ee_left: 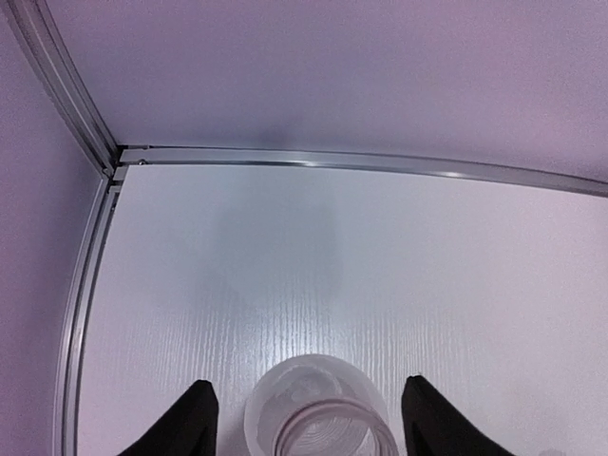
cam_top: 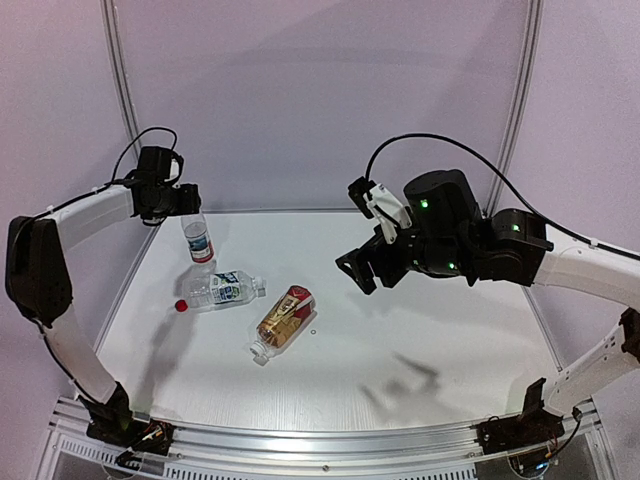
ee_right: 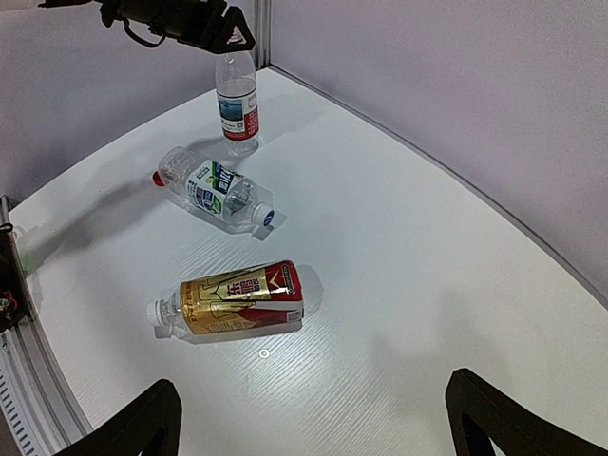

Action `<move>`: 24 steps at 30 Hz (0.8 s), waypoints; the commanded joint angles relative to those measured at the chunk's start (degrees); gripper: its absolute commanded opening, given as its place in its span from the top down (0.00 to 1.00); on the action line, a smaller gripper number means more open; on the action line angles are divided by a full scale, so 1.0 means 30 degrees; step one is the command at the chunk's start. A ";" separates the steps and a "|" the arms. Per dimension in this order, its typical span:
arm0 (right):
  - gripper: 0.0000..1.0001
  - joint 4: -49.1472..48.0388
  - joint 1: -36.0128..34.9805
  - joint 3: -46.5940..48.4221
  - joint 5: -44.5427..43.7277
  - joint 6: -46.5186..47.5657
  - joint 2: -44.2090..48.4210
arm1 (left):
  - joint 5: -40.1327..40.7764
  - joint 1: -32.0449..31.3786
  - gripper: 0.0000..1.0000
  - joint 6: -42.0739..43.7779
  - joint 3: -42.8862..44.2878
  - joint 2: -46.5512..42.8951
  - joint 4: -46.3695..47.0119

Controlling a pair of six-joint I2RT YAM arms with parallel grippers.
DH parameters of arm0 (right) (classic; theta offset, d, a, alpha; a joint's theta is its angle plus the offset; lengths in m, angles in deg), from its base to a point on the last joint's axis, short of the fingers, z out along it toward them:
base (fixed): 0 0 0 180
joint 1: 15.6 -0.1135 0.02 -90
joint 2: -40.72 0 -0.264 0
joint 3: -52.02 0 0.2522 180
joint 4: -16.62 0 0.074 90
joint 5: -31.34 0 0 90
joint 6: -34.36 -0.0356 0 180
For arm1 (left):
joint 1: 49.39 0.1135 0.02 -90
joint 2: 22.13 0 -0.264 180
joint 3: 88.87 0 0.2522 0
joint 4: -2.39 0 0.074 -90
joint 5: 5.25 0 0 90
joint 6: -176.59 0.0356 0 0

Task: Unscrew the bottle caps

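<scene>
A clear bottle with a blue-white-red label stands upright at the back left. My left gripper hangs right over its top. In the left wrist view its fingers stand open either side of the threaded neck, touching nothing; I cannot tell whether a cap is on it. A clear bottle with a green-blue label lies on its side with its blue-white cap on, a red cap by its base. The amber bottle lies nearer, whitish cap on. My right gripper hovers open and empty above the table's middle.
A tiny loose ring lies on the white table beside the amber bottle. Aluminium rails edge the table, with purple-grey walls close behind and to the left.
</scene>
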 commanded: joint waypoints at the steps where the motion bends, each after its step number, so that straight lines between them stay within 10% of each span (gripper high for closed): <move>1: 0.01 0.0337 0.0087 0.0249 0.0143 -0.0433 0.0043 | 0.0220 -0.0332 0.30 0.0550 -0.0552 -0.1068 -0.0872; 6: 0.01 0.0517 0.0070 0.0290 0.0575 -0.0632 0.0071 | 0.0349 -0.0357 0.03 0.0535 -0.0868 -0.1774 -0.0943; 24: 0.01 0.0624 0.0081 0.0470 0.5889 0.3098 0.0151 | 0.5315 -0.2401 0.01 0.0012 -0.1401 -0.6270 -0.4659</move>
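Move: The left hand's part-open fingers are around the neck of the uncapped red-label bottle, which stands upright with its middle some 10 cm straight below. The clear bottle lies about 9 cm back, 6 cm right and 17 cm down from that hand; the gold bottle is roughly 18 cm back, 20 cm right and 17 cm down. From the right hand, the red-label bottle is about 27 cm ahead, 36 cm left and 18 cm down. Back and up, away from the standing red-label bottle, the left hand draws off about 6 cm each way: backwards first while the fingers spread to fully open, then climbing as well and quickening towards the end. The empty, wide-open right hand eases back some 2 cm and a little left, turning about 5 degrees counter-clockwise. ##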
